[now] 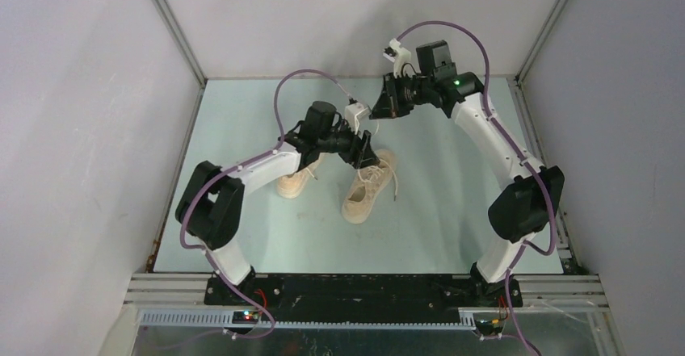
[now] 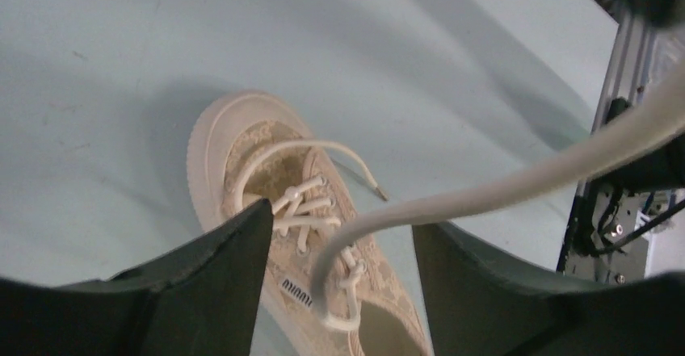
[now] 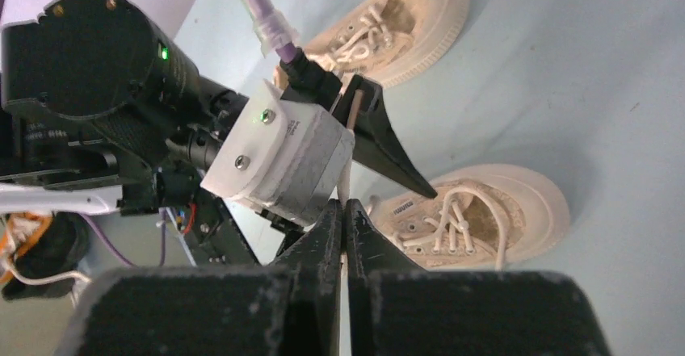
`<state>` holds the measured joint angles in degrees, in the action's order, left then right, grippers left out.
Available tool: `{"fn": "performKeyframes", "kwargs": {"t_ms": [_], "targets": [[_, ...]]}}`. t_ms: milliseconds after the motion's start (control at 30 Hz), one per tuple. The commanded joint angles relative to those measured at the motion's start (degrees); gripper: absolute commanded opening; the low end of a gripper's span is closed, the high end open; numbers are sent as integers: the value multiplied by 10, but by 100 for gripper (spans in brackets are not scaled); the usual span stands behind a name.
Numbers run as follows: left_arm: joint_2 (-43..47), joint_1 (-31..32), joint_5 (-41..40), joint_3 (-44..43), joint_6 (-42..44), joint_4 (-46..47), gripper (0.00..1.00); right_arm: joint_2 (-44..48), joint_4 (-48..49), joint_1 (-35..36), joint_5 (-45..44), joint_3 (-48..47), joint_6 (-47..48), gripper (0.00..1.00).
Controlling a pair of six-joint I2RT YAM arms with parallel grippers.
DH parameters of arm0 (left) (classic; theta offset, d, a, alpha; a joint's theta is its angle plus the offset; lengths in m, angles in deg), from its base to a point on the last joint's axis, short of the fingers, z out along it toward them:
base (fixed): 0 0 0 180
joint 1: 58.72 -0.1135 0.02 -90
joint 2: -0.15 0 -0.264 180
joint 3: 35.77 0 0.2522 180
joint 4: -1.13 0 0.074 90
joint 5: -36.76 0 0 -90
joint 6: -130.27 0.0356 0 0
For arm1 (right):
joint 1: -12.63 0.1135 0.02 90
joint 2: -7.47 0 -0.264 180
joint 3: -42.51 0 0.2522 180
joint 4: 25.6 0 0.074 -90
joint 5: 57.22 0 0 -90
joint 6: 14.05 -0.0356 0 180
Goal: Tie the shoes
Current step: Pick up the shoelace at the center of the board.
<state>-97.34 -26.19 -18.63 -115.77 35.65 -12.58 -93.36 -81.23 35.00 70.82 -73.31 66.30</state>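
Two cream-beige shoes lie on the pale table, one (image 1: pixel 370 186) at the centre and the other (image 1: pixel 297 180) partly under the left arm. My right gripper (image 3: pixel 345 211) is raised behind them, shut on an off-white lace (image 3: pixel 345 180). That lace (image 2: pixel 501 190) runs slack from the top eyelets of the nearer shoe (image 2: pixel 266 178) up to the right. It passes between the fingers of my open left gripper (image 2: pixel 339 235), which hovers just over that shoe without pinching it. The other lace end (image 2: pixel 355 166) lies loose across the toe and onto the table. The second shoe (image 3: pixel 396 25) has loose laces.
Grey walls enclose the pale green table (image 1: pixel 452 211) on three sides. A metal frame rail (image 1: pixel 525 122) runs along the right edge. The left arm's white wrist camera block (image 3: pixel 283 154) sits close in front of my right gripper.
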Motion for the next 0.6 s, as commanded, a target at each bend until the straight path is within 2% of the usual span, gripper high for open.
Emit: {"fn": "performKeyframes", "kwargs": {"t_ms": [0, 433, 533, 567], "targets": [[-8, 4, -26, -26, -8, 25, 67, 1, 35, -6, 51, -34, -34, 0], [-2, -19, 109, 20, -15, 45, 48, 21, 49, -60, 21, 14, -74, 0], [-1, -28, 125, 31, -14, 52, 34, 28, 51, -65, 12, 26, -72, 0], [0, -32, 132, 35, -14, 54, 26, 29, 51, -67, 10, 32, -71, 0]]}}
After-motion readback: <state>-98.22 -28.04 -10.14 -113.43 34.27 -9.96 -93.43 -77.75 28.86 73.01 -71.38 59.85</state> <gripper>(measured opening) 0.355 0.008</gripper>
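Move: Only a centimetre or so to the right of the left hand's open fingertips runs the shoelace strand that the right hand holds near its end. The near shoe's middle is about 2 cm back, 2 cm right and 11 cm below; the far-left shoe is 2 cm forward, 17 cm left and 11 cm below. From the right hand, the strand passing the left fingertips is roughly 4 cm back, level sideways and 12 cm below. Narrowing around the upright lace, the left fingers go from about three-quarters open to a third, while that hand stays over the shoe and eases back roughly 2 cm after a tiny nudge forward. The right hand keeps its pinch near the lace's tip and carries it some 4 cm right and forward, away from the left gripper, first rising slightly and then sinking back level, turning slightly clockwise. ##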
